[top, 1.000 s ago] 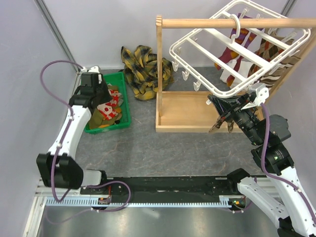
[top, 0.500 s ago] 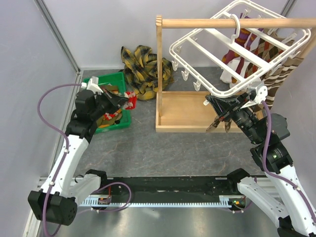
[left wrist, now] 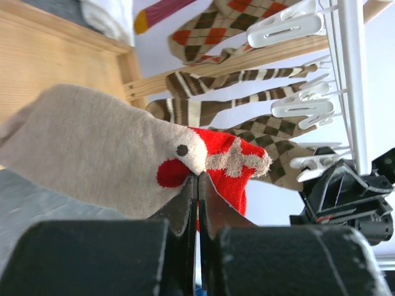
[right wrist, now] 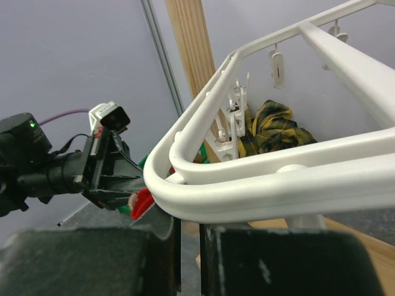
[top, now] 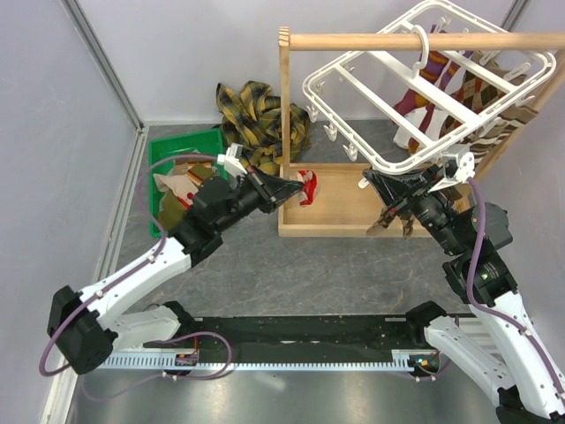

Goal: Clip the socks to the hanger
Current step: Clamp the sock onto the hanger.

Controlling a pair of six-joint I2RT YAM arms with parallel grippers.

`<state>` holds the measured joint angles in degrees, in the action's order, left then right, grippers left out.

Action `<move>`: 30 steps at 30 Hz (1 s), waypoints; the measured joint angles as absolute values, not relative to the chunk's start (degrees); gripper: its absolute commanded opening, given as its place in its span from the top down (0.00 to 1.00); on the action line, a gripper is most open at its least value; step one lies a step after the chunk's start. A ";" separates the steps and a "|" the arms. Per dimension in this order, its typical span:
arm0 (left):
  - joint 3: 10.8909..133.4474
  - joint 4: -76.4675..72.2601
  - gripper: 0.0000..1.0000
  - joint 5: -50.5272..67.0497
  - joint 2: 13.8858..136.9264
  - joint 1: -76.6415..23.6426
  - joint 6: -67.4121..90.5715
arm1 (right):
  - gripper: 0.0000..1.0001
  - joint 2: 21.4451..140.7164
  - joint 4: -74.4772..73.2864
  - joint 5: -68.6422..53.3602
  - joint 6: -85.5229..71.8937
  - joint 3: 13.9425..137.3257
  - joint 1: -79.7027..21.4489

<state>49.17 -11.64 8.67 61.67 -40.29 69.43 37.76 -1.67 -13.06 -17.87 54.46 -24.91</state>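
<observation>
My left gripper (top: pixel 294 187) (left wrist: pixel 198 179) is shut on a beige sock (left wrist: pixel 92 154) with a red toe patch (top: pixel 306 185), held over the left end of the wooden tray. The white grid hanger (top: pixel 415 97) (right wrist: pixel 259 179) hangs tilted from the wooden rod. A clip at its near corner sits in my right gripper (top: pixel 381 179) (right wrist: pixel 190 222), which is shut on it. Several argyle and striped socks (top: pixel 472 88) (left wrist: pixel 241 80) hang from the hanger's far clips. Empty clips (top: pixel 331 132) dangle along its left edge.
A green bin (top: pixel 208 140) at the left holds more socks (top: pixel 177 190). A yellow-and-black plaid cloth (top: pixel 256 119) lies behind it. The wooden rack's post (top: pixel 284 97), rod (top: pixel 371 41) and tray (top: pixel 344 203) stand at centre right.
My left arm has swung from the green bin to the right, carrying the sock up to the wooden tray. The right gripper has stayed at the hanger's corner.
</observation>
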 measured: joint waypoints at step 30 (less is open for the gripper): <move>56.75 -30.63 0.98 -6.35 76.73 -56.14 74.50 | 0.99 40.23 0.84 -13.69 -24.71 54.43 -24.91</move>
<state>56.75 -30.63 -6.35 76.73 -56.14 74.50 40.23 0.84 -13.69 -24.71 54.43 -24.91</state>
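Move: From the left gripper, which already pinches the red-and-beige sock, the clip lies about 13 cm to the right, roughly 1 cm ahead and 7 cm up. It sits in the right gripper's fingers, 1 cm left of and 2 cm below that hand point. From the left gripper, the hanger's near corner is some 18 cm right, 3 cm ahead and 10 cm up, and the next empty clip about 10 cm right, 7 cm ahead and 8 cm up. Bring the left gripper, still pinching the sock, about 9 cm to the right towards the clip, quickly at first. As that travel slows, raise it some 4 to 5 cm towards the jaws, rolling the wrist a little so its left side dips. With the right gripper, keep the clip squeezed, easing only about 1 cm left. ##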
